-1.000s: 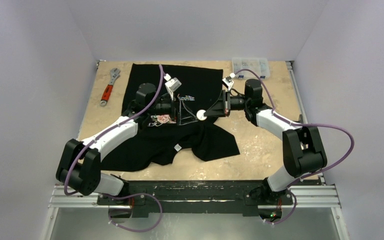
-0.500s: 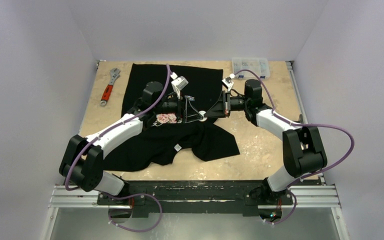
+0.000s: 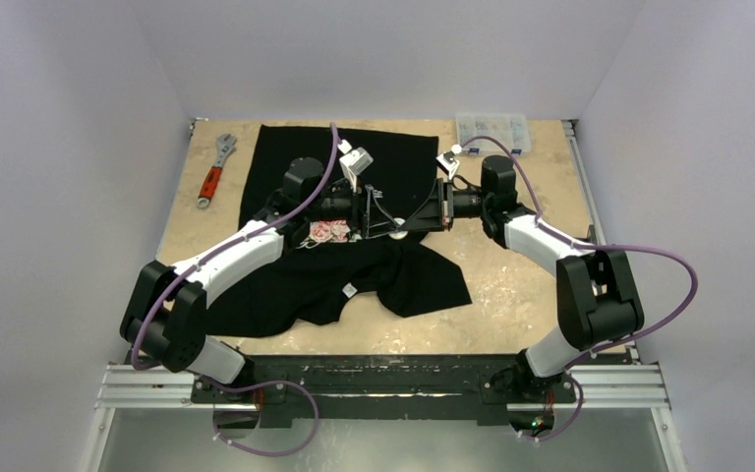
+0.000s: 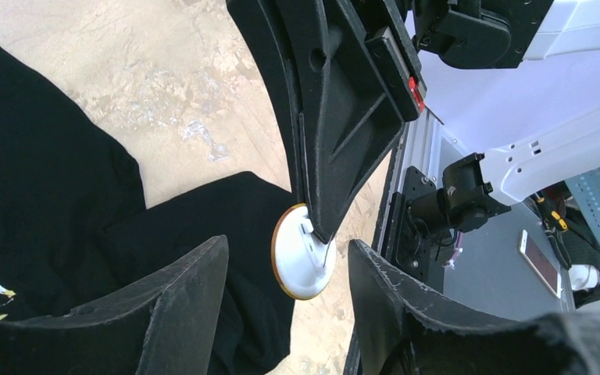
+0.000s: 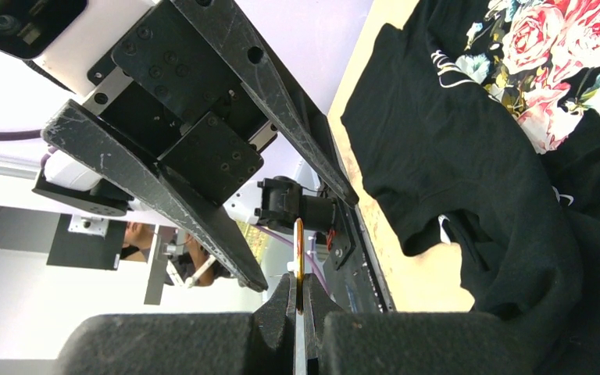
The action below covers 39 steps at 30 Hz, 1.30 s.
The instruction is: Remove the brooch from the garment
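The brooch, a round white disc with an orange rim, is gripped by its edge in my shut right gripper and held in the air over the garment. No cloth appears to hang from it. Its white back with the pin wire faces the left wrist camera. My left gripper is open, one finger on each side of the brooch without touching it. In the top view the two grippers meet tip to tip at the brooch, above the black T-shirt near its rose print.
An adjustable wrench with a red handle lies at the table's far left. A clear compartment box sits at the far right edge. The shirt's white neck label shows near the front, and a sleeve spreads toward the right.
My left gripper has moved right until its fingers flank the brooch, and its jaws have narrowed. The right gripper has held still with the brooch.
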Each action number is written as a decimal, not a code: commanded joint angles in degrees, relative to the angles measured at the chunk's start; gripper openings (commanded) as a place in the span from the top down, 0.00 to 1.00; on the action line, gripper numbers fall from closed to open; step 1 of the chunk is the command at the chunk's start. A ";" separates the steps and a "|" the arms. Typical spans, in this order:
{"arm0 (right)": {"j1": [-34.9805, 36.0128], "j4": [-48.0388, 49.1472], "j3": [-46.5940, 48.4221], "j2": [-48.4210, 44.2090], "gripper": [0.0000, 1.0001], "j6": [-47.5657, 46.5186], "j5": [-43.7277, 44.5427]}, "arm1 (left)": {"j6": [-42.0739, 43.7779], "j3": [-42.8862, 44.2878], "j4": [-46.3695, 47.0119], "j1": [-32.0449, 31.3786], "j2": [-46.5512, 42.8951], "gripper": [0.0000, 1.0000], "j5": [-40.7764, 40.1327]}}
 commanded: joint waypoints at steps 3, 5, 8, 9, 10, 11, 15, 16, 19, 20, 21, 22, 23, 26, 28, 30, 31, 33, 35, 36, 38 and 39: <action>0.17 2.96 1.96 -1.84 1.00 0.47 -1.79 | 1.66 -1.07 3.02 -0.28 -1.25 0.46 1.64; 0.18 3.53 1.96 -1.80 1.00 0.88 -1.88 | 2.14 -0.88 2.27 -0.35 -1.12 0.49 1.02; 0.18 4.14 1.96 -1.74 1.00 1.31 -1.80 | 2.70 -0.27 1.14 -0.36 -0.99 0.53 -0.08; 0.18 4.16 1.96 -1.79 1.00 1.32 -1.79 | 2.67 -0.21 1.14 -0.32 -0.87 0.54 -0.17; 0.18 4.27 2.00 -1.78 1.00 1.32 -1.79 | 2.52 -0.03 1.13 -0.29 -0.75 0.55 -0.23; 0.15 4.40 2.04 -1.86 1.00 1.36 -1.72 | 2.19 0.09 1.13 -0.36 -0.56 0.56 -0.27; 0.16 4.46 2.05 -2.05 1.00 1.32 -1.62 | 1.37 0.41 0.91 -0.36 -0.31 0.57 -1.39; 0.18 4.54 2.05 -2.18 1.00 1.20 -1.49 | 1.24 0.55 0.83 -0.35 -0.22 0.57 -1.55; 0.25 4.48 2.13 -2.52 1.00 0.83 -1.16 | 0.62 1.38 -0.43 -0.35 0.18 0.58 -2.57; 0.27 4.22 2.20 -2.64 1.00 0.53 -1.03 | 0.41 1.71 -1.02 -0.35 0.35 0.58 -3.03; 0.27 4.03 2.22 -2.79 1.00 0.27 -1.00 | 0.02 1.93 -1.37 -0.33 0.48 0.59 -3.37; 0.26 3.99 2.22 -2.84 1.00 0.05 -1.00 | -0.19 2.06 -1.36 -0.32 0.62 0.59 -3.52; 0.30 3.92 2.22 -2.88 1.00 -0.19 -1.00 | -0.52 2.21 -1.37 -0.29 0.74 0.59 -3.61; 0.59 3.41 2.27 -3.45 1.00 -1.28 -0.64 | -1.64 2.49 -1.49 -0.33 1.15 0.60 -3.92; 0.77 1.86 2.60 -3.84 1.00 -2.79 -0.31 | -1.73 2.85 -2.77 -0.34 1.37 0.61 -4.59; 0.86 1.19 2.91 -4.11 1.00 -3.61 -0.30 | -1.85 2.88 -3.09 -0.36 1.47 0.62 -4.96; 0.88 1.01 2.92 -4.21 1.00 -3.87 -0.22 | -1.81 2.90 -3.10 -0.37 1.55 0.62 -4.89; 1.01 1.00 2.93 -4.53 1.00 -4.39 -0.21 | -1.81 2.80 -3.18 -0.37 1.60 0.63 -4.78; 1.21 1.00 2.92 -4.84 1.00 -4.99 -0.12 | -1.86 2.88 -3.26 -0.29 1.74 0.64 -4.63; 1.32 1.00 2.92 -5.01 1.00 -5.47 -0.12 | -1.83 2.83 -3.18 -0.36 1.80 0.65 -4.42; 1.63 0.91 3.13 -5.34 1.00 -6.14 -0.04 | -1.69 2.95 -3.07 -0.34 2.11 0.66 -3.69; 1.93 0.91 3.18 -5.47 1.00 -6.54 -0.11 | -1.62 2.97 -3.29 -0.35 2.31 0.66 -3.50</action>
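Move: The right hand already pinches the brooch by its back, off the garment, with the disc's middle about 2 cm to that hand's left. From the left hand the disc lies roughly 2 cm to the right, level with its open fingers, which stand either side of it. Some 20 cm below lies the garment: its flower print about 12 cm left and 4 cm ahead of the left hand, its white tag about 9 cm left and 9 cm back. The left hand's base-side finger comes in against the brooch's white pin side, as its gripper closes from a bit over half open to about a third; that hand otherwise stays nearly in place, sinking just under 1 cm early on. The right hand keeps its shut grip on the brooch, easing up about half a centimetre and tilting its wrist some 5 degrees late in the move. ##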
